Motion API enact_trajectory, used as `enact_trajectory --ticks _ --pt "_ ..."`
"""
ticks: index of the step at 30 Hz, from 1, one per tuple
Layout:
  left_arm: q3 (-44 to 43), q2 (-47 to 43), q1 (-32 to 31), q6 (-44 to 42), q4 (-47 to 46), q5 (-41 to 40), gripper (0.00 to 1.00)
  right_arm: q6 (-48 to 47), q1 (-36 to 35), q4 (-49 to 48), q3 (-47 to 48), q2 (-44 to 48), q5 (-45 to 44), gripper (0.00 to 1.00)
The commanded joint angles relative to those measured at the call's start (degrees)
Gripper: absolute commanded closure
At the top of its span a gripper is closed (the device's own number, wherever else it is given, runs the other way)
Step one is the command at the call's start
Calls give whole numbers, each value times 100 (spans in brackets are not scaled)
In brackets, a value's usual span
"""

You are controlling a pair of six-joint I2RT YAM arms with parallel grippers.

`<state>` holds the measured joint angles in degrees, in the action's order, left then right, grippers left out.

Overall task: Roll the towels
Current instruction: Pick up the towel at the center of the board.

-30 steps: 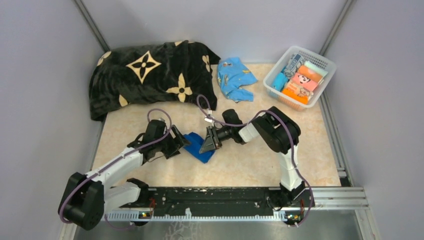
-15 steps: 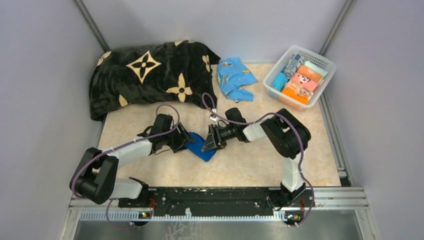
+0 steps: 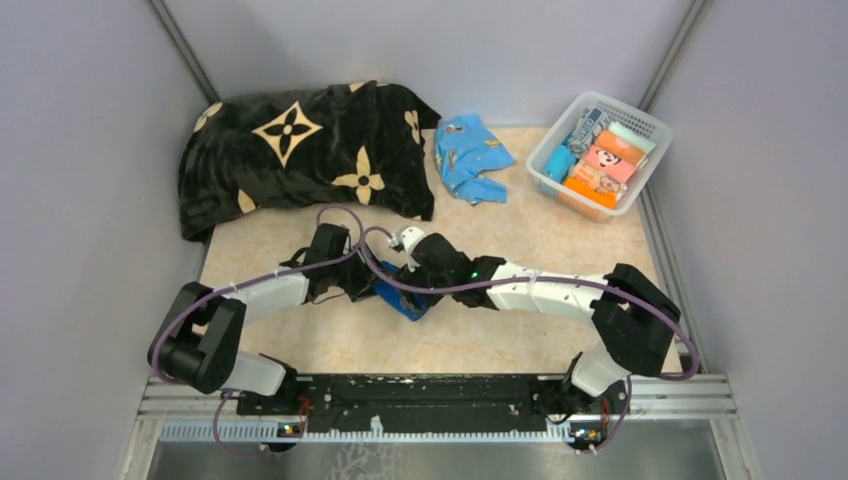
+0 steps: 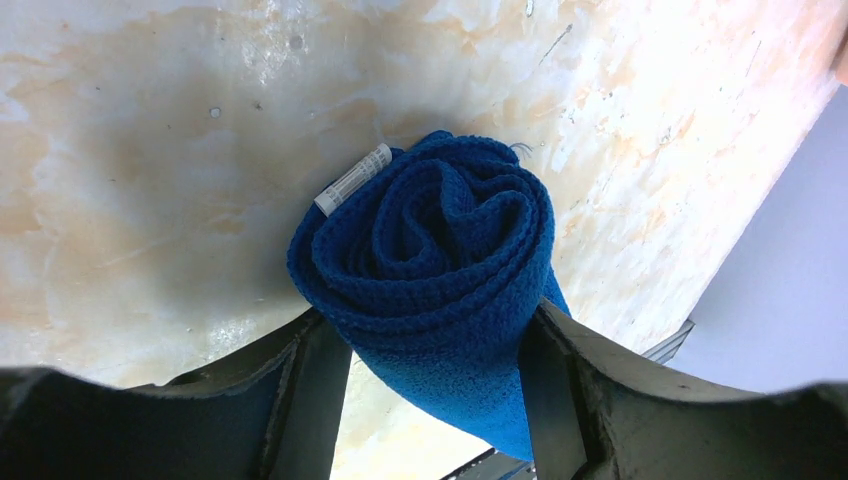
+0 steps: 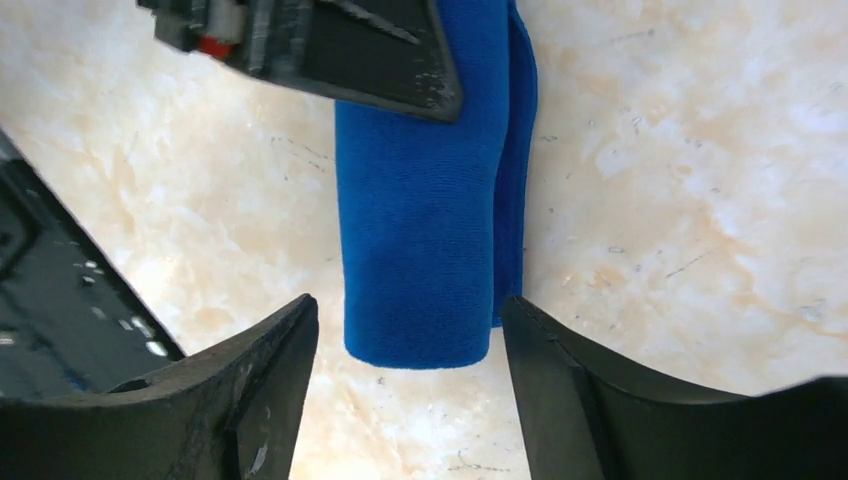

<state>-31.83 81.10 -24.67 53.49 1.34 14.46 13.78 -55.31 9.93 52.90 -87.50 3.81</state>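
Observation:
A royal-blue towel point(image 4: 440, 240), rolled into a tight spiral with a white label, lies on the beige table point(image 3: 500, 330) between the two arms. My left gripper point(image 4: 430, 330) holds one end of the roll, both fingers pressed against its sides. In the right wrist view the roll's other end point(image 5: 420, 230) lies just ahead of my right gripper point(image 5: 408, 310), which stands open and clear of the cloth. From above, the roll point(image 3: 410, 303) shows only partly under both grippers. A crumpled light-blue towel point(image 3: 470, 155) lies at the back.
A black blanket with cream flowers point(image 3: 300, 150) is heaped at the back left. A white basket point(image 3: 640, 125) at the back right holds several rolled cloths. The right arm point(image 3: 540, 290) stretches low across the table's middle. Grey walls enclose the table.
The right gripper has opened and let go of the roll while rising a little. The left gripper moved in and closed on the roll's end.

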Motion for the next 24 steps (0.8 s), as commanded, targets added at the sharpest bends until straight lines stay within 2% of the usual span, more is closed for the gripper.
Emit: enact_trajectory --ticks 1,4,10,19,24 --pt "195 357 -19 -270 620 -538 34 -1043 -722 248 476 83 -1988 30" --pt "170 409 -24 -294 660 -537 34 -1437 -1190 356 816 -279 -2564 28" --pt "121 483 -25 -332 700 -514 34 -1936 -1608 236 1116 -1179 -3018 25" --pt "49 490 -34 -347 727 -479 33 -1918 -1654 459 1129 -2067 -3460 26" --pt "3 468 -35 -380 756 -491 33 -1631 -1438 734 990 -2303 -3267 30"
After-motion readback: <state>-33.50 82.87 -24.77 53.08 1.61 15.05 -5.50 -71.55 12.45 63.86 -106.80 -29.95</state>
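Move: The rolled blue towel lies diagonally on the board, its middle about 6 cm below the right hand, 2 cm to its left and 1 cm ahead. From the left hand, which already straddles the roll's far-left part, that middle is about 3 cm back and 4 cm to the right, level with it. The light-blue cloth lies some 30 cm ahead of the right hand and 14 cm to its right; the black blanket's middle is about 32 cm ahead and 20 cm to its left. Around the near-right part of the rolled towel the right hand sets its open fingers: it first lifts a little while swinging about 4 cm left, then drops some 6 cm, easing slightly forward and back to the right. Its wrist twists some 40 degrees, mostly about the fingers' own line and counter-clockwise. The left hand stays put and keeps its hold on the other part. ##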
